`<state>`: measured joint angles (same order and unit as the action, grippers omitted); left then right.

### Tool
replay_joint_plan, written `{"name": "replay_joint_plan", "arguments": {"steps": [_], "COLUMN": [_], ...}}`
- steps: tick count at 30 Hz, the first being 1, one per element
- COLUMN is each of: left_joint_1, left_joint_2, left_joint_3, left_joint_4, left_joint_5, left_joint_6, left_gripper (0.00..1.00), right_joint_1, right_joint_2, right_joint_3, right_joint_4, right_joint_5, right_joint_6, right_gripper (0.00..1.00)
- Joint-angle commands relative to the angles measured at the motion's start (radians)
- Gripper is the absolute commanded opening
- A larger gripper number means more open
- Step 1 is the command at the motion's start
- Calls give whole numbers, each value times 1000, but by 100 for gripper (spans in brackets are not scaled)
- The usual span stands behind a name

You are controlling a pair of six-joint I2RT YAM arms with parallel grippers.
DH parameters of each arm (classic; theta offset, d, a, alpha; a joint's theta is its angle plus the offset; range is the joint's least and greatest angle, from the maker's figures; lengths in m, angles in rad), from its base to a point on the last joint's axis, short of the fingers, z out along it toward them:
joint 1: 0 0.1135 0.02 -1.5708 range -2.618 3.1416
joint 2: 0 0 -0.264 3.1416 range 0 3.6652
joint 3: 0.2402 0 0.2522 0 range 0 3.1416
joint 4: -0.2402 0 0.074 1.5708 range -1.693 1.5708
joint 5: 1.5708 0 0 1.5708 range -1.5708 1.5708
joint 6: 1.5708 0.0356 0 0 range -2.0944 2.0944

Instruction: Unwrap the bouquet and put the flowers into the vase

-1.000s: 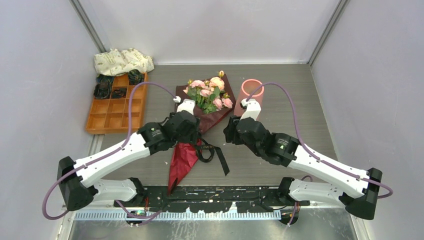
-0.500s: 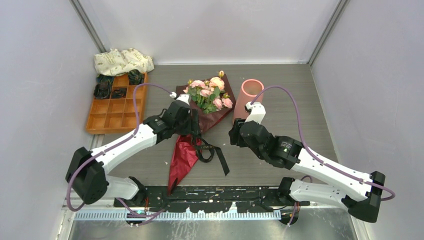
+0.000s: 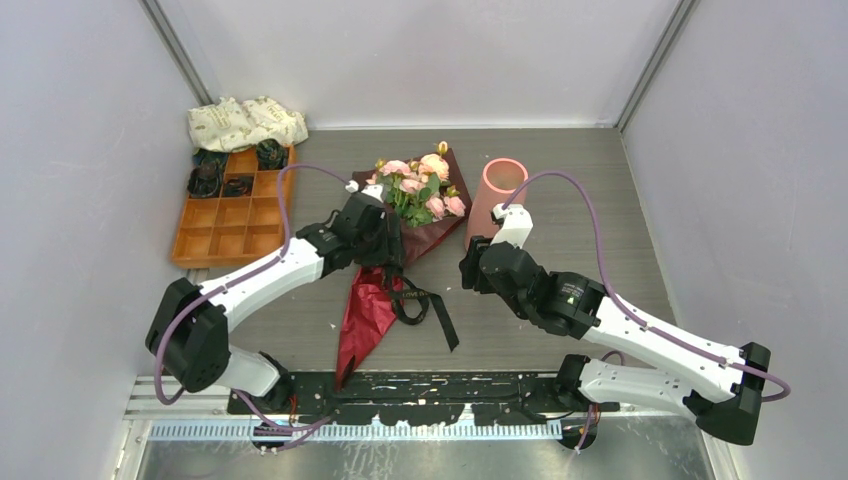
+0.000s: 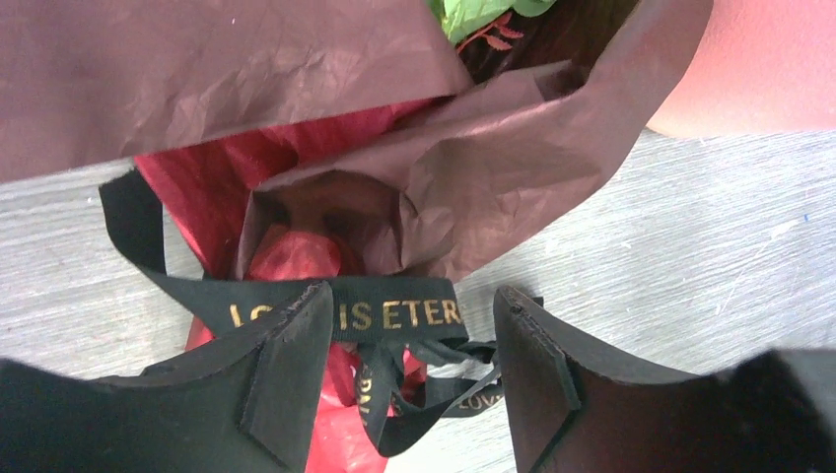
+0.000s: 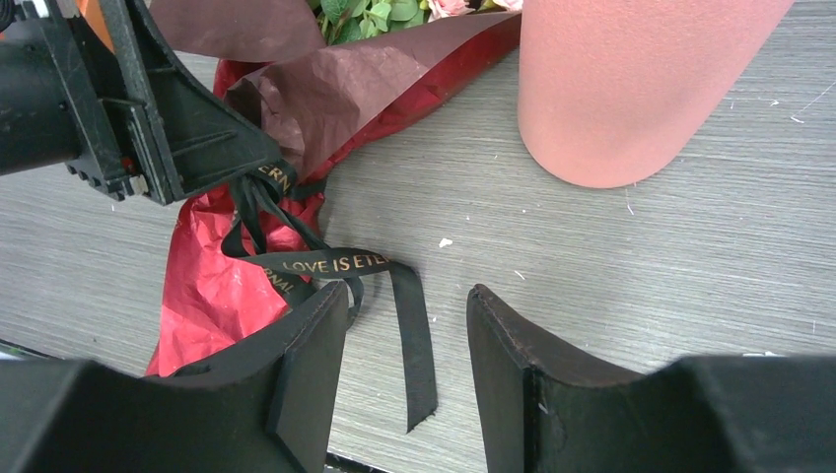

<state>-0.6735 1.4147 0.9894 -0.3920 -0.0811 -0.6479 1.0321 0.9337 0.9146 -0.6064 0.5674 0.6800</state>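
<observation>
The bouquet (image 3: pixel 425 235) lies mid-table in dark maroon paper (image 4: pixel 246 89) over red paper (image 5: pixel 212 286), its flowers (image 3: pixel 415 190) pointing away from me. A black ribbon (image 4: pixel 394 315) with gold lettering ties its neck. My left gripper (image 4: pixel 411 301) is open, its fingers either side of the ribbon knot without clamping it; from above it (image 3: pixel 392 270) hovers over the neck. My right gripper (image 5: pixel 406 296) is open above a loose ribbon tail (image 5: pixel 414 345), holding nothing. The salmon-pink vase (image 3: pixel 497 185) stands upright right of the bouquet, also in the right wrist view (image 5: pixel 631 89).
An orange compartment tray (image 3: pixel 232 225) sits at the far left with dark items (image 3: pixel 205 180) in its back cells. A cream patterned cloth bundle (image 3: pixel 245 122) lies behind it. Grey walls close the table on three sides.
My left arm has stretched forward, bringing its gripper over the tied neck of the bouquet. The right gripper has drawn slightly to the right. The bouquet and vase have not moved.
</observation>
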Motion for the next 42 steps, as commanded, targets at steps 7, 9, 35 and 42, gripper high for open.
{"name": "replay_joint_plan", "arguments": {"steps": [7, 9, 35, 42], "left_joint_1": [12, 12, 12, 12], "left_joint_2": [13, 12, 59, 34], "left_joint_3": [30, 23, -16, -4], "left_joint_4": [13, 7, -19, -35], "left_joint_5": [2, -8, 6, -17], "left_joint_6": [-24, -18, -22, -15], "left_gripper": [58, 57, 35, 9], "right_joint_1": [3, 2, 2, 2], "right_joint_2": [-23, -21, -10, -11], "right_joint_3": [-6, -8, -19, -30], "right_joint_4": [34, 38, 53, 61], "right_joint_5": [37, 36, 31, 35], "right_joint_6": [5, 6, 16, 22], "right_gripper": [53, 53, 53, 53]}}
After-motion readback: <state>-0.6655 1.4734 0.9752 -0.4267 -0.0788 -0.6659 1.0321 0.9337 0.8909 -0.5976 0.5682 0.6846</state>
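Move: The black ribbon band at the wrapper's waist lies about 3 cm below the left hand, within 1 cm back and to its left. From that hand, the flowers are about 14 cm ahead and 6 cm right, the vase some 5 cm ahead and 19 cm right, and the loose ribbon loops about 7 cm back and 5 cm right. From the right hand the band is about 6 cm ahead, 16 cm left and 12 cm below. The left hand sinks about 3 cm onto the black ribbon at the wrapper's waist and pinches the band. ##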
